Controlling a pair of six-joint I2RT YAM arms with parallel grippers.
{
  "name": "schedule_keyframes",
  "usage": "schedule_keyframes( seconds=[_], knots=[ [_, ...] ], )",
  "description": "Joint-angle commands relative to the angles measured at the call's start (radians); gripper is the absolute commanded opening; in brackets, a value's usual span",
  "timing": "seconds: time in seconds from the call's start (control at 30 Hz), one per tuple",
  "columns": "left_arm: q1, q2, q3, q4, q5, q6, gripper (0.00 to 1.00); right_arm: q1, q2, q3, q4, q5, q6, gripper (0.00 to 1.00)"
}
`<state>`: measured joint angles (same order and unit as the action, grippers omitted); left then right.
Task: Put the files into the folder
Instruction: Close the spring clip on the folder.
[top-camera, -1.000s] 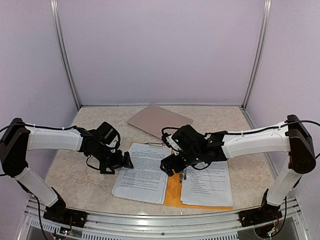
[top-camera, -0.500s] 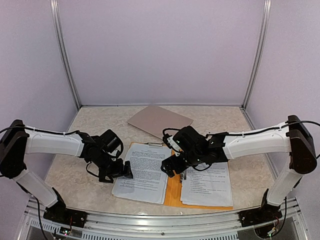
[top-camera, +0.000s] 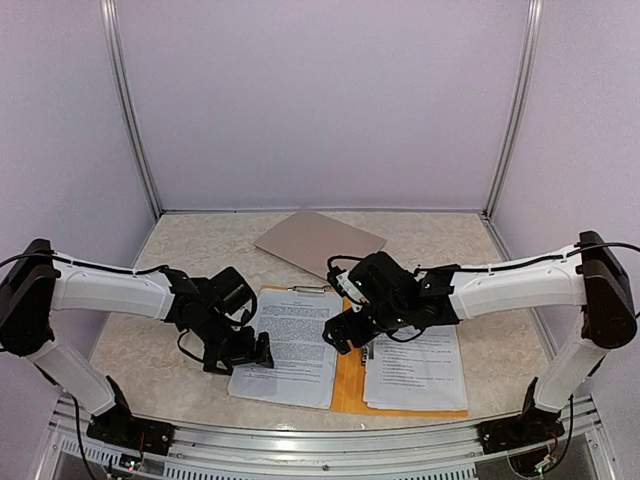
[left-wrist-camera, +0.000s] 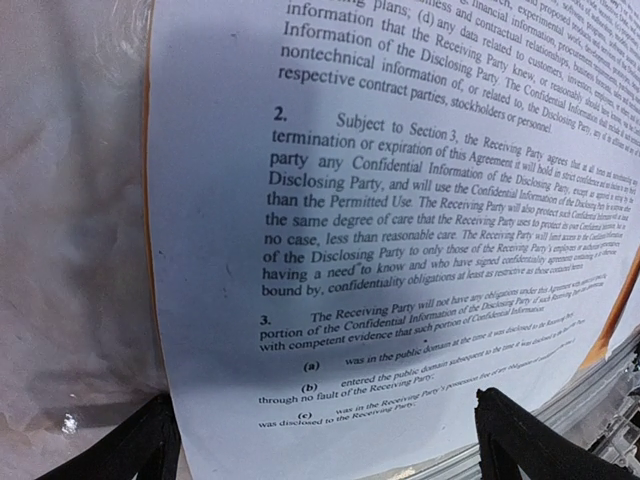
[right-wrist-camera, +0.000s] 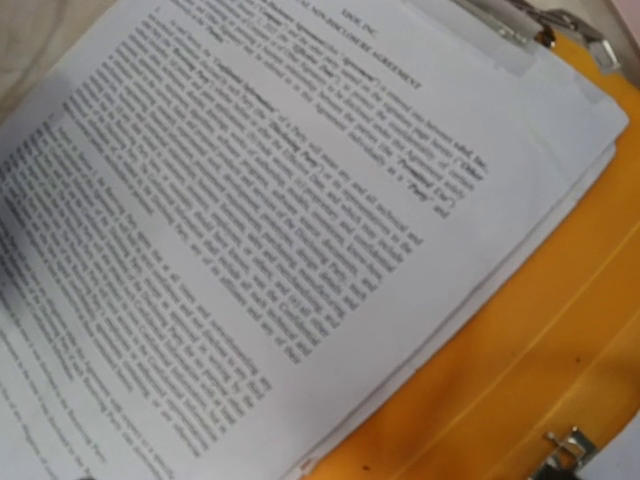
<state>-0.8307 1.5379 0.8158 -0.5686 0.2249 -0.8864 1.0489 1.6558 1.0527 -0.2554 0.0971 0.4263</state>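
The orange folder (top-camera: 348, 388) lies open near the table's front edge. One stack of files (top-camera: 290, 345) rests on its left half and another stack (top-camera: 414, 368) on its right half. My left gripper (top-camera: 250, 352) hovers low over the left stack's near left corner. It is open, and its two black fingertips (left-wrist-camera: 140, 445) straddle the printed sheet (left-wrist-camera: 400, 200) with nothing gripped. My right gripper (top-camera: 340, 335) hangs over the left stack's right edge, by the folder's spine. Its wrist view shows the sheets (right-wrist-camera: 250, 230) and the orange folder (right-wrist-camera: 540, 330), but not its fingers.
A grey-brown clipboard (top-camera: 318, 240) lies at the back of the marbled table (top-camera: 218, 251). A metal clip (right-wrist-camera: 565, 450) sits on the folder's inside. An aluminium rail (top-camera: 300, 448) runs along the front edge. Side and back walls close in the cell.
My left gripper has moved nearer the front edge, onto the left stack's corner. The right gripper has barely shifted.
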Motion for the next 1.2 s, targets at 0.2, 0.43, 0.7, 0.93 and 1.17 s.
schedule_keyframes(
  seconds=[0.2,0.43,0.7,0.93,1.17],
  knots=[
    [-0.013,0.026,0.051,-0.098,-0.096,0.011,0.99,-0.003,-0.019,-0.009,-0.023,0.055,0.023,0.94],
    [-0.012,-0.018,0.099,-0.145,-0.16,0.052,0.99,-0.042,0.014,0.03,-0.023,0.043,-0.029,0.93],
    [0.024,-0.005,0.164,-0.095,-0.168,0.127,0.99,-0.163,0.088,0.116,0.046,-0.025,-0.094,0.81],
    [0.163,0.003,0.211,0.062,-0.04,0.21,0.99,-0.259,0.2,0.231,0.096,-0.134,-0.104,0.63],
    [0.258,0.108,0.308,0.191,0.07,0.249,0.99,-0.324,0.288,0.298,0.148,-0.278,-0.086,0.56]
  ],
)
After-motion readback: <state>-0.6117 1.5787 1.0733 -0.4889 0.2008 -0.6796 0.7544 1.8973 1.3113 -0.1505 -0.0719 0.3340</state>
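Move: The spring clip at the top edge of the folder lies about 17 cm ahead of the right hand, 6 cm to its left and 9 cm below. From that hand, the left paper stack is centred some 11 cm to the left and 3 cm ahead, the side clip 8 cm right and 2 cm ahead. From the left hand, low over that stack's lower left part, the spring clip lies about 20 cm ahead, 13 cm right and slightly below. The right hand hovers at first, then sweeps forward about 14 cm, nearly level above the pages, towards the spring clip at the folder's top edge, its fingers closing from almost wide open to a little over half on the way. The left hand barely shifts at first, then lifts away from the lower part of the left stack and goes forward some 13 cm while rising 8 cm, fingers wide open and tipping about 20 degrees to point more forward, bringing it nearer the same clip. ##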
